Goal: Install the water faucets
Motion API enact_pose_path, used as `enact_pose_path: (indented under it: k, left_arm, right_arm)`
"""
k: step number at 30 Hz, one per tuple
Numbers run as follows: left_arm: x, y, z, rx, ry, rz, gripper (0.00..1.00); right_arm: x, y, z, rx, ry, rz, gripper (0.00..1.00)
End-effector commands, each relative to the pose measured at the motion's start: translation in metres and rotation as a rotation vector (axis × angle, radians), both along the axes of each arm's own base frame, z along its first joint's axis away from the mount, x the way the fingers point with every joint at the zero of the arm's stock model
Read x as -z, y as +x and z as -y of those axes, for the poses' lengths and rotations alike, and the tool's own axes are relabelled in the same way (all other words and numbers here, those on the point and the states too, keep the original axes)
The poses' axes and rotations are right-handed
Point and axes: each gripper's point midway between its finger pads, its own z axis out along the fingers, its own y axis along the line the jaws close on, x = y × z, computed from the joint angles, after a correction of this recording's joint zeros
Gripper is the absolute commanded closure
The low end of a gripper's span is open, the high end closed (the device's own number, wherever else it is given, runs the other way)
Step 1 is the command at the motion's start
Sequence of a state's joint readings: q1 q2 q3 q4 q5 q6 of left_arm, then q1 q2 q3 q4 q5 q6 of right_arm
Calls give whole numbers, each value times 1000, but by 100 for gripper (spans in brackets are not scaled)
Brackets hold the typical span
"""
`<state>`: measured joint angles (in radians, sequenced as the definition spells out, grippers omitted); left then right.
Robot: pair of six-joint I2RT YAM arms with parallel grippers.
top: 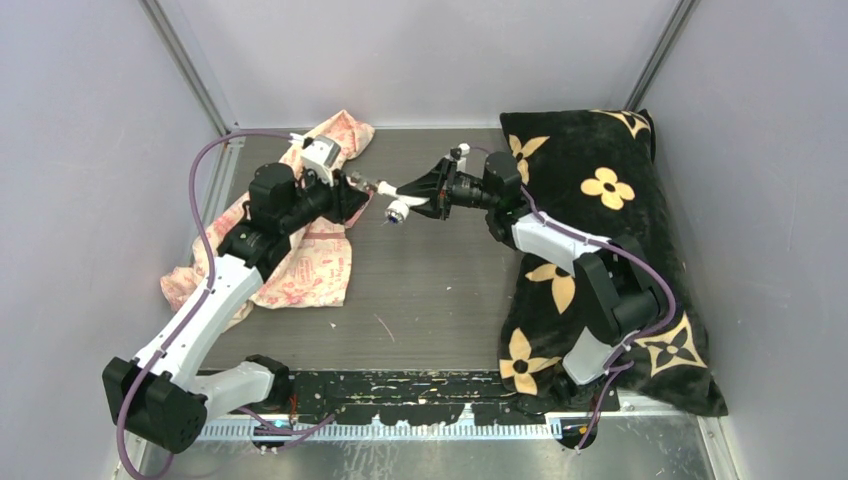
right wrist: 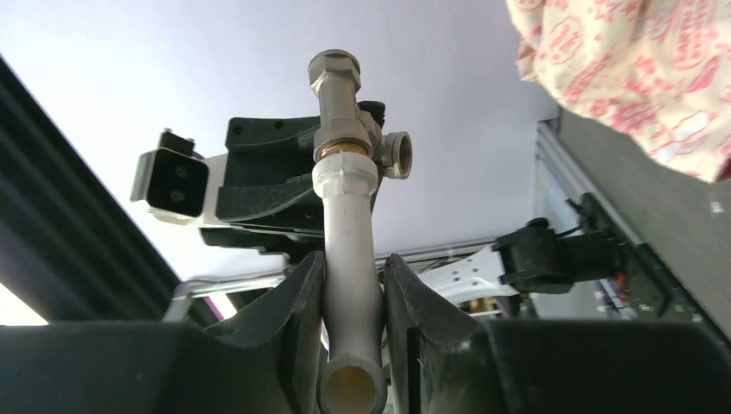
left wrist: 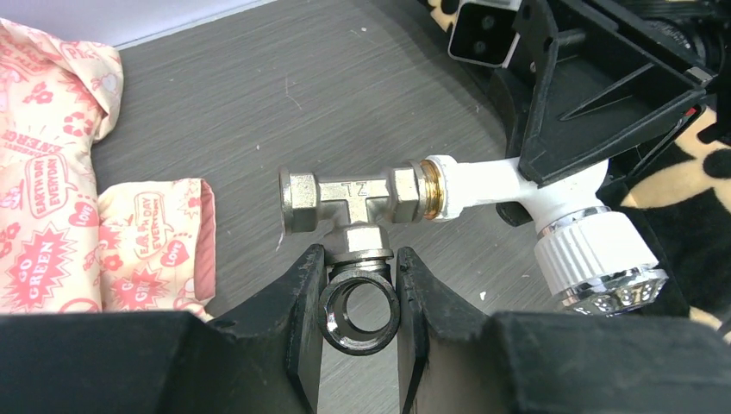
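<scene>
The white plastic tap (left wrist: 517, 185) with a ribbed round knob (left wrist: 595, 259) is joined by its brass tip (left wrist: 434, 190) to a silver metal T-fitting (left wrist: 349, 198). My left gripper (left wrist: 358, 289) is shut on the fitting's lower dark ring end (left wrist: 359, 306). My right gripper (right wrist: 352, 285) is shut on the tap's white stem (right wrist: 349, 250), with the fitting (right wrist: 345, 108) at its far end. In the top view both grippers meet above the table middle: left gripper (top: 352, 190), right gripper (top: 418, 193), tap (top: 398, 208) between them.
A pink printed cloth bag (top: 300, 250) lies under the left arm, and it shows in the left wrist view (left wrist: 78, 190). A black cushion with gold flowers (top: 600, 200) lies at the right under the right arm. The dark table (top: 420, 290) lies between them.
</scene>
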<state>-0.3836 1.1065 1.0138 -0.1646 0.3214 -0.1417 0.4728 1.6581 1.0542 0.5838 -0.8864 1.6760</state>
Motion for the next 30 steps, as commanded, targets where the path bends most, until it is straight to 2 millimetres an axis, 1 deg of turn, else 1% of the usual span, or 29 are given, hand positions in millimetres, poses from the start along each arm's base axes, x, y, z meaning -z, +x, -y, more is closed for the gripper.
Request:
enact_pose_path:
  k: [1,3,4,6,7,9,12,17,21,23,26,28,29,30]
  left_arm:
    - [-33,-15,20,123,-40,118,100]
    - [-30,-13,17,101,-28,89,100]
    - [-27,-10,14,79,-17,71,100]
    - [-21,-7,11,58,2,31,100]
    - [-19,-6,11,55,4,11,100]
    - [-17,-5,11,55,-4,-17,100]
    - [-18,-5,13,62,-21,-27,100]
    - [-23,-5,12,60,-33,-32,100]
    - [-23,-6,12,58,-33,-58,100]
    - [-22,-6,11,52,-31,-73,100]
    - [-23,-6,9,41,-38,-88,100]
    - [-24,-5,7,23,-50,-102,100]
    - [-24,-5,8,21,-56,-108,100]
    - [-25,-4,8,17,-62,-116,100]
  right_arm:
    - [-54,-1,4,-5,212,-45,94]
    - [-56,0,4,-2,220,-44,54]
    - [-54,-1,4,1,208,-45,40]
    - [-45,-2,4,15,146,-22,22]
    - [-39,-3,4,20,104,-16,16]
    - [-29,-5,6,32,28,4,8]
    - [-18,-8,17,56,-67,29,1]
    - [6,-10,33,77,-163,16,0]
    - [13,-11,41,93,-211,47,0]
    - [16,-13,47,97,-277,93,0]
    - [19,-14,57,115,-400,222,0]
    - [12,-14,62,136,-415,349,0]
    - [10,-15,65,161,-408,395,0]
    - [4,-14,66,198,-381,461,0]
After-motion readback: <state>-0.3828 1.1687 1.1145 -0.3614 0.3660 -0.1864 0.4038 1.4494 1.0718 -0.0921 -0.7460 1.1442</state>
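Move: The right gripper is already shut on the white faucet, whose middle is some 3 cm left of that hand and about level fore and aft, at the same height. Its knob lies roughly 4 cm left and 2 cm back. The metal tee is about 10 cm left and 2 cm ahead, gripped by the left hand; from the left hand the faucet's middle is some 8 cm right and 2 cm back. Finish the right hand's twist with a few last degrees, then spread its fingers wide to let go of the faucet. Draw it off to the right about 5 cm and down some 4 cm, fingertips tipping down around 20 degrees. Keep the left grip on the tee while that hand dips nearly 3 cm, eases partly back up and ends tipped slightly down. ##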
